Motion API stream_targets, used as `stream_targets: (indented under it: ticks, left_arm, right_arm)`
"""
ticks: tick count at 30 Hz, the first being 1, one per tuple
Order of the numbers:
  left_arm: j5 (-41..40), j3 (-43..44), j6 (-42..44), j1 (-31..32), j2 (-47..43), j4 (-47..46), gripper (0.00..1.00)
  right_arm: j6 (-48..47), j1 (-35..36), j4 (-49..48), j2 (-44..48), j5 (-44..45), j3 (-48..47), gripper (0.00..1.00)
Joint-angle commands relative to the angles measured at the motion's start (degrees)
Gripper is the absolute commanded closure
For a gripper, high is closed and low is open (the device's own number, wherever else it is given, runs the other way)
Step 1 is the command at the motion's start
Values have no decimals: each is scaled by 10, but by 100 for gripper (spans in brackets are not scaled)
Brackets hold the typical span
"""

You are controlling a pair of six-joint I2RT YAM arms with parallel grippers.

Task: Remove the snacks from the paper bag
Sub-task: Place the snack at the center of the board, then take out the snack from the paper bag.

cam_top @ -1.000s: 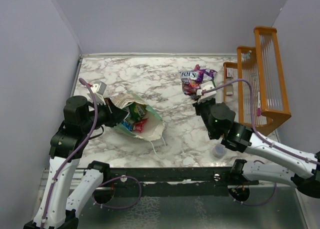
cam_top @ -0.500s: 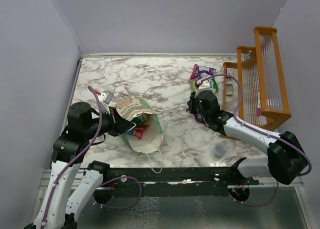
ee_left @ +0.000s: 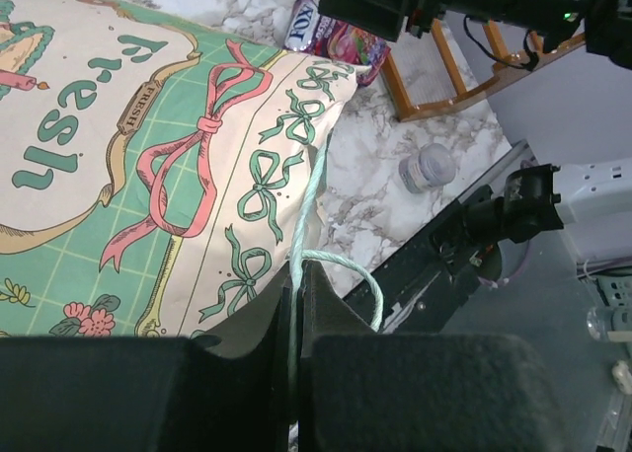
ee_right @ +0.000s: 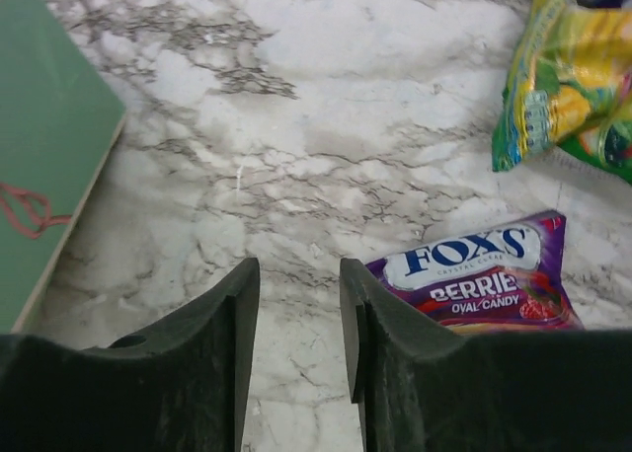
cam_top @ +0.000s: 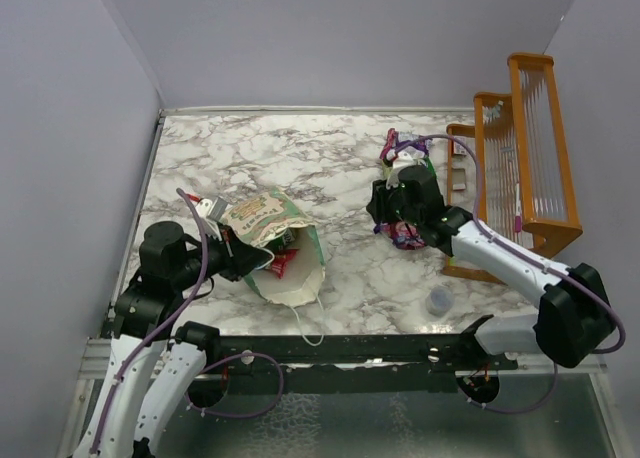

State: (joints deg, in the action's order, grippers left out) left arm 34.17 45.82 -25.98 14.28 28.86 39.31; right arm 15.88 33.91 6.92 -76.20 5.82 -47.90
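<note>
The mint-green paper bag (cam_top: pixel 262 214) lies on its side at the left, its mouth toward the near edge. A red snack (cam_top: pixel 283 264) and a green one (cam_top: pixel 281 240) show inside it. My left gripper (cam_top: pixel 235 250) is shut on the bag's pale green string handle (ee_left: pixel 299 243), with the printed panel (ee_left: pixel 148 156) just beyond. My right gripper (ee_right: pixel 299 269) hangs open over bare marble, nothing between its fingers. A purple berry-candy packet (ee_right: pixel 474 274) (cam_top: pixel 408 236) lies just right of its fingers. A green-yellow packet (ee_right: pixel 563 77) lies farther off, by more packets (cam_top: pixel 400 148).
An orange wire rack (cam_top: pixel 520 158) stands along the right side, close behind the right arm. A small grey round cap (cam_top: pixel 438 300) sits near the front right edge. Grey walls close off the table at the left, back and right.
My right gripper carried the purple packet down toward the table, opened and let it go. My left arm drew the bag nearer the front edge, still holding its handle.
</note>
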Motion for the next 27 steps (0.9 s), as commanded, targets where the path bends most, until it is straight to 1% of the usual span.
stream_targets:
  ticks: [1, 2, 3, 4, 5, 6, 9, 11, 13, 16, 18, 21, 24, 27]
  left_arm:
    - [-15, -28, -1, 0, -36, -69, 100]
    - [-17, -30, -2, 1, -42, -74, 100]
    - [-23, -27, 3, 1, -45, -75, 100]
    - [-31, -24, 6, 0, -48, -72, 100]
    - [-39, -21, 9, 0, -50, -72, 100]
    - [-46, -20, 12, 0, -52, -71, 100]
    - [-51, -23, 13, 0, -53, -74, 100]
    - [-54, -27, 10, 0, -56, -76, 100]
    - [-63, -28, 8, 0, -62, -73, 100]
    - [-90, -29, 0, 0, -71, -67, 100]
    - [-100, -31, -3, -1, -70, -65, 100]
    - [-87, -28, 8, -4, -60, -60, 100]
    - [-84, -30, 7, -12, -58, -63, 100]
    - [-80, -31, 8, -16, -55, -65, 100]
  right_arm:
    - [-48, 0, 101, 60, -141, -38, 52]
    - [-58, 0, 97, 79, -169, -28, 39]
    - [-67, 0, 90, 100, -195, -19, 29]
    - [-74, 1, 89, 120, -219, -14, 23]
    - [-80, 1, 82, 142, -243, -9, 19]
    - [-89, 1, 77, 163, -267, -5, 16]
    - [-119, 14, 68, 192, -343, -9, 15]
    - [-147, 52, 67, 200, -364, -18, 15]
    - [-172, 125, 64, 201, -326, -27, 16]
    - [-200, 250, 32, 184, -189, -30, 16]
    - [-222, 296, 27, 156, -145, -46, 18]
    - [-275, 350, 7, 119, -112, -53, 18]
    - [-385, 398, -50, 102, -111, -26, 17]
    - [-460, 409, -113, 88, -89, -14, 18]
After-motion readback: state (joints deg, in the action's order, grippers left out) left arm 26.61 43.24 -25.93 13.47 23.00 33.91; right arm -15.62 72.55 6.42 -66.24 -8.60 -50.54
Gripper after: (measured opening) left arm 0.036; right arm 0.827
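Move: The red and green snacks in the tipped paper bag lie about 26 cm to my right hand's left, some 15 cm back and roughly level with it. The berries bag I put down is about 8 cm to its right, level fore and aft, roughly 6 cm lower; the yellow-green bag is about 13 cm ahead and 9 cm right. From my left hand, pinching the bag's cord handle, those inner snacks are some 6 cm right, 3 cm ahead and 10 cm down. I draw my right hand back and up off the berries bag, opening the fingers wide, then swing back and left to the paper bag's mouth, sinking slightly at the end: about 22 cm back and 16 left in all, the wrist turning some 65 degrees counter-clockwise. My left hand keeps its pinch on the handle, easing 2 cm left and forward and tilting the fingertips up about 10 degrees. ##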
